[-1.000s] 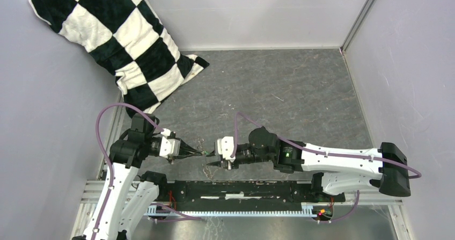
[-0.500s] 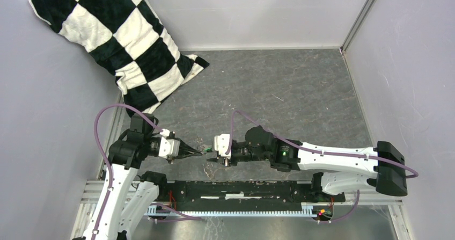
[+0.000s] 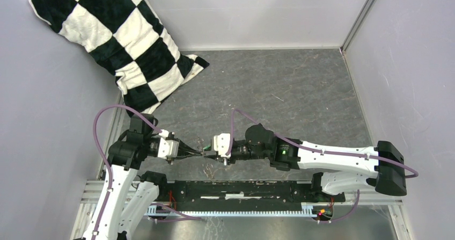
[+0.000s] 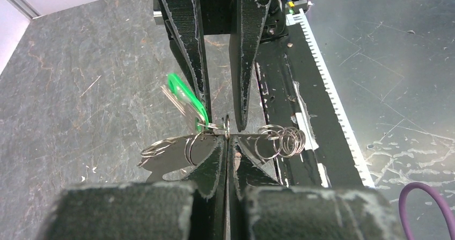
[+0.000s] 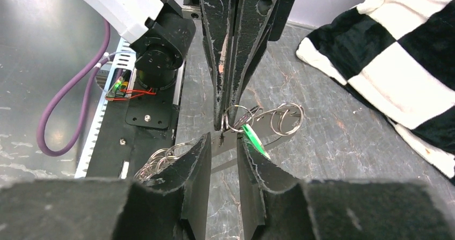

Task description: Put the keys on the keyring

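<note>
In the left wrist view my left gripper (image 4: pixel 227 139) is shut on the flat metal plate of the keyring (image 4: pixel 244 136), held above the grey floor. Small silvery rings (image 4: pixel 281 140) hang along the plate on both sides of the grip. The key, with its bright green tag (image 4: pixel 185 97), dangles just left of the pinch. My right gripper (image 4: pixel 222 126) faces the left one tip to tip, its jaws apart and straddling a small ring on the plate. In the right wrist view the green key (image 5: pixel 251 138) lies against the tip of one right finger (image 5: pixel 252 159), and the right gripper (image 5: pixel 222 139) holds nothing.
A black-and-white checkered pillow (image 3: pixel 115 36) leans in the back left corner. A black rail (image 3: pixel 241 189) runs along the near edge under both grippers. Grey walls close in the floor (image 3: pixel 279 89) on the left, back and right.
My right gripper has moved left and a little away from the rail, closing up to the left gripper's tips, and its jaws have narrowed slightly. The left gripper has stayed put.
</note>
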Controlling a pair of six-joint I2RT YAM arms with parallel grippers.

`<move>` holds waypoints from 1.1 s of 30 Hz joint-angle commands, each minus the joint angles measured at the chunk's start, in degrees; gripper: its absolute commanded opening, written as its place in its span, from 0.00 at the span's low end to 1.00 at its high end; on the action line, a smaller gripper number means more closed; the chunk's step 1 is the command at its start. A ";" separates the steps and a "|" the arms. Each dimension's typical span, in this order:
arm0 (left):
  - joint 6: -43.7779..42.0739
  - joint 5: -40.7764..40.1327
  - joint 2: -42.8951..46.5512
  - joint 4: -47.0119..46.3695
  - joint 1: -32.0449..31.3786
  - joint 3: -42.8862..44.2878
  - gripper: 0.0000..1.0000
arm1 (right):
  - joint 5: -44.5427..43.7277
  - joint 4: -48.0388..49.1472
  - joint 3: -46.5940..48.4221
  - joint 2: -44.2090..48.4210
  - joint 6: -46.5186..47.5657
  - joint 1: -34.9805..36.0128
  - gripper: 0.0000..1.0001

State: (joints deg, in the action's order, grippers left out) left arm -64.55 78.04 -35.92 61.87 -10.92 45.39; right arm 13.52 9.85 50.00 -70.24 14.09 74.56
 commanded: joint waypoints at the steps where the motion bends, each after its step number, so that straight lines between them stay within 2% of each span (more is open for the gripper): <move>1: 0.70 1.66 0.77 -1.40 -0.12 0.58 0.02 | 2.01 2.13 3.04 0.13 1.12 0.03 0.28; 5: 0.74 1.78 0.29 -1.40 -0.07 1.01 0.02 | 3.18 1.42 3.85 -0.92 1.25 0.02 0.19; 11: 0.36 1.43 0.63 -1.40 -0.08 0.26 0.02 | 4.68 1.38 5.10 -1.55 2.03 0.05 0.01; 17: 1.30 0.80 -0.08 -1.40 -0.07 -0.27 0.04 | 5.07 -0.40 4.64 -1.34 2.65 -0.02 0.01; 20: 3.58 0.63 -0.19 -1.49 -0.11 -0.12 0.19 | 4.33 -2.36 4.15 -0.84 3.78 0.04 0.01; 23: 7.11 0.40 -0.44 -1.61 -0.07 0.14 0.27 | 3.56 -5.96 4.68 -0.85 5.50 0.04 0.01; 33: 13.35 1.40 -5.58 -1.46 -0.14 3.22 0.30 | 2.40 -11.38 7.29 -1.89 8.63 0.40 0.01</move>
State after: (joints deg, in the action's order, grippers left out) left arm -56.31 77.95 -39.09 61.30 -10.96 45.71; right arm 16.45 -1.43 53.34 -71.68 20.78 74.46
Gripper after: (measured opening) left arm 0.296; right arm 0.012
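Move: The small ring stands upright at my left fingertips, which are shut on it or the plate's edge, about 1 cm right of my left hand. From my right hand it lies roughly 2 cm to the left and 1 cm up, just off the parted tips. The green tag sits about 2 cm ahead of my right hand, level with it. The loose rings hang some 5 cm back, 1 cm left and 3 cm below. I ease my right hand in under 1 cm, left and slightly up, and close its fingers to pinch the small ring at my left fingertips. My left hand holds still until that grip is shut, then opens about a third and stays put, rolling some 10 degrees, while my right hand, fingers shut, sinks about 3 cm, draws slightly right and tips its fingers down. ##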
